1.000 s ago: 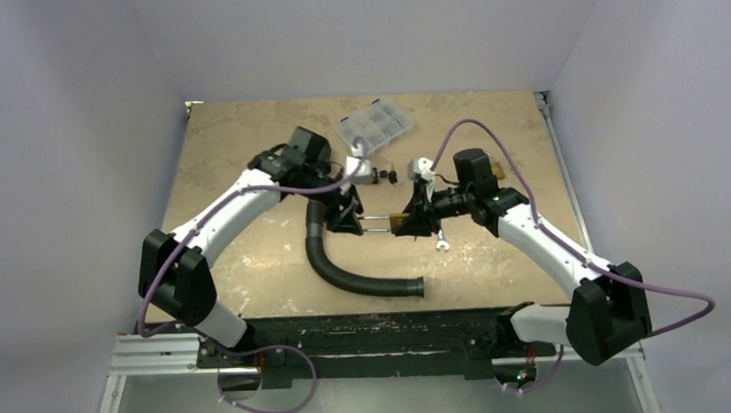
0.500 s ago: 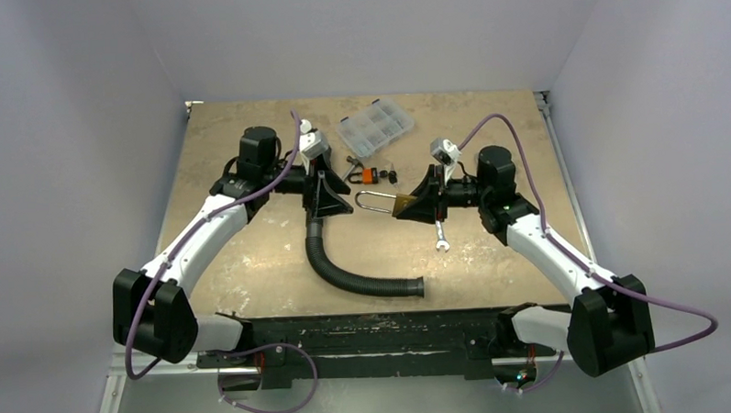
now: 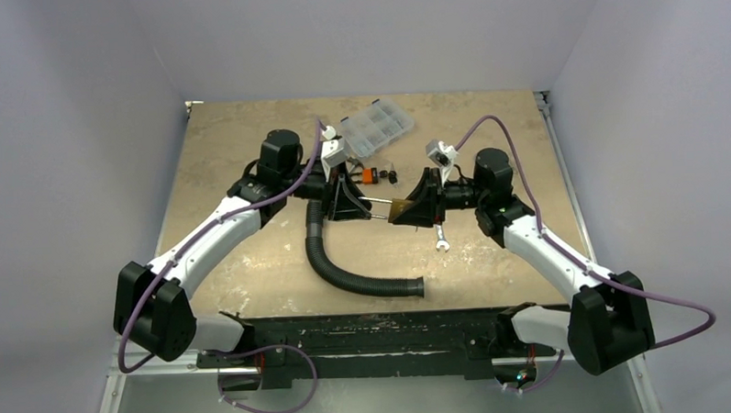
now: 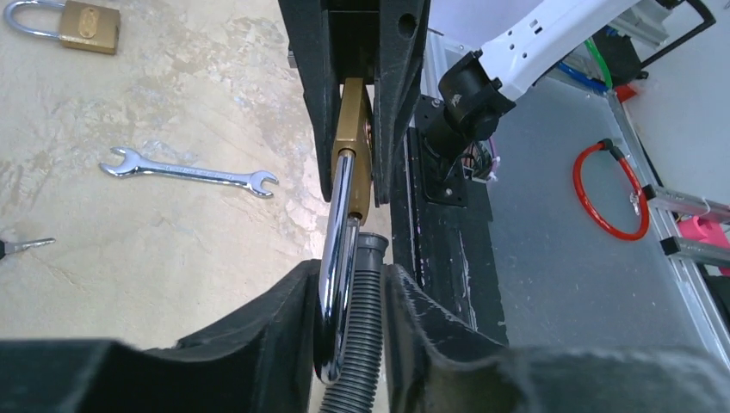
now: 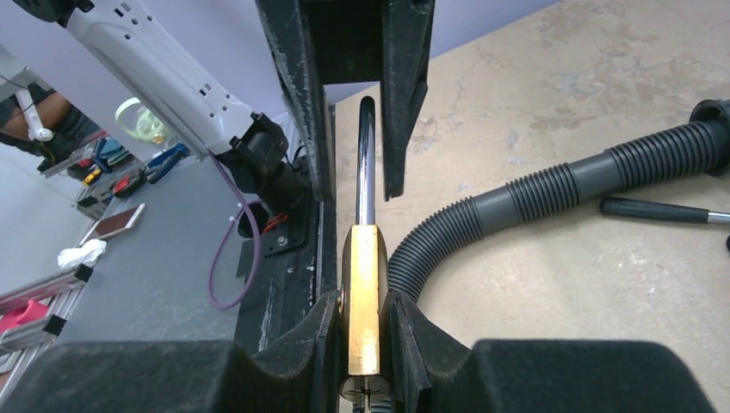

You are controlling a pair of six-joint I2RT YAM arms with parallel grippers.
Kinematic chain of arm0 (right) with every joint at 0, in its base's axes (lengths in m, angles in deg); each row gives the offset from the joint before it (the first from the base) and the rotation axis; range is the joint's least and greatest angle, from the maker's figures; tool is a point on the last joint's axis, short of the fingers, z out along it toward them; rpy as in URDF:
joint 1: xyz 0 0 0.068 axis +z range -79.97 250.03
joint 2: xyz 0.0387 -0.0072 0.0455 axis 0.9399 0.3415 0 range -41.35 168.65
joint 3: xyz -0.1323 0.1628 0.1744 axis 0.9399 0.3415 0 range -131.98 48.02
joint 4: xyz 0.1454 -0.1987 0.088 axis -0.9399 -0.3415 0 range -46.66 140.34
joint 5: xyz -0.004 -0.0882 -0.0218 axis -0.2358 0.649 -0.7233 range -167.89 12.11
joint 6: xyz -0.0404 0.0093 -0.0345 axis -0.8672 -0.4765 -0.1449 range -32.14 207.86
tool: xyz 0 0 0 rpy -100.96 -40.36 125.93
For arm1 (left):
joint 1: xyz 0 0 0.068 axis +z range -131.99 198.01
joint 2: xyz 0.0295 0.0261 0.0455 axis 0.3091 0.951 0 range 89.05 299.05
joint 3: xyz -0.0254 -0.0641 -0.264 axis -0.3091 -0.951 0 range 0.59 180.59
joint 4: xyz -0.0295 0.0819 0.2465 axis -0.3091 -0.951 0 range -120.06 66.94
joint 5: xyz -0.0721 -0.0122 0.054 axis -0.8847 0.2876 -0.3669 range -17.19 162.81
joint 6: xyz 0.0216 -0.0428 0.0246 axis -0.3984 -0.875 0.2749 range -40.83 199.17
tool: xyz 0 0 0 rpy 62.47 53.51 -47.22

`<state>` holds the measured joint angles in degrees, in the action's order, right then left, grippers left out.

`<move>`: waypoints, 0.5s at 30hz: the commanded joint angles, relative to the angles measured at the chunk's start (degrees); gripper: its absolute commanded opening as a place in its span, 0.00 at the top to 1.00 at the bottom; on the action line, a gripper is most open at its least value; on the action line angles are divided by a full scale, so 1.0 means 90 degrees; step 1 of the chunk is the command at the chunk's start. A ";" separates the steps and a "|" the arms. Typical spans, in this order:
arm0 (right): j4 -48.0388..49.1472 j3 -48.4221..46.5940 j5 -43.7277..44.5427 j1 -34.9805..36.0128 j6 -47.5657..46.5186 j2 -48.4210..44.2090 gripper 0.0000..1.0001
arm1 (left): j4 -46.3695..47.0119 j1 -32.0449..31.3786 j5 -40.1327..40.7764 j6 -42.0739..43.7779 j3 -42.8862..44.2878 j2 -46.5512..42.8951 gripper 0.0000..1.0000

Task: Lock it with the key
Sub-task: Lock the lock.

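A brass padlock (image 3: 400, 211) hangs above the table, its body (image 5: 364, 284) clamped between the fingers of my right gripper (image 5: 363, 303). Its keyhole end faces the right wrist camera. The chrome shackle (image 4: 337, 249) points left and runs between the fingers of my left gripper (image 4: 349, 274). One finger (image 4: 284, 318) touches it and a gap stays on the other side, so the left gripper (image 3: 364, 207) is open around the shackle. I cannot pick out the key with certainty; small dark pieces (image 3: 393, 176) lie beside an orange item (image 3: 370, 176).
A black ribbed hose (image 3: 346, 276) curves under both grippers. A spanner (image 4: 189, 172) lies on the table below the right gripper. A second brass padlock (image 4: 77, 23) rests further back. A clear compartment box (image 3: 375, 123) stands at the far edge.
My left gripper has swung right, and its jaws have narrowed around the shackle. My right gripper, still holding the padlock, has risen slightly.
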<state>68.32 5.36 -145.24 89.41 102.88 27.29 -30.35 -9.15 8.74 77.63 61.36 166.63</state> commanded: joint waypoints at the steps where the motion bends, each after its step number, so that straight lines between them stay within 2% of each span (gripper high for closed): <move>1: 0.0352 -0.0199 -0.0239 0.0073 0.0014 -0.0010 1.00 | 0.0131 -0.0217 -0.0063 -0.0078 0.0305 0.0101 0.73; 5: 0.0336 -0.0270 -0.0241 0.0083 0.0050 0.0005 1.00 | 0.0222 -0.0405 -0.0076 -0.0191 0.0253 0.0192 1.00; 10: 0.0581 -0.0363 -0.0253 0.0132 0.0326 0.0089 1.00 | 0.0901 -0.0518 -0.0113 -0.0811 0.0115 0.0279 1.00; 15: 0.0517 -0.0477 -0.0261 0.0384 0.0383 0.0220 1.00 | 0.1156 -0.0665 0.0027 -0.0980 0.0119 0.0350 1.00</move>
<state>68.08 5.17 -147.84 89.85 104.68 28.32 -26.91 -11.86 9.48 71.66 61.84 168.93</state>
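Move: The brass padlock's shackle points left out of the right gripper, which already holds the lock body. The middle of the shackle is about 2 cm to the right of the left hand point and level with it; the lock body is some 7 cm to its right. The right hand has the shackle about 6 cm to its left. On the table, roughly 24 cm lower, the wrench lies about 5 cm ahead of the right hand and 11 cm to its right, and the orange padlock some 18 cm ahead of the left hand and 3 cm to its right. The left fingers, still apart around the shackle, close and pinch it near its bow. The left hand eases about 1.5 cm to the right, along the shackle towards the lock body, and keeps inching that way once shut. The right gripper keeps its hold on the body, drifts back about 1 cm and stays put sideways. ##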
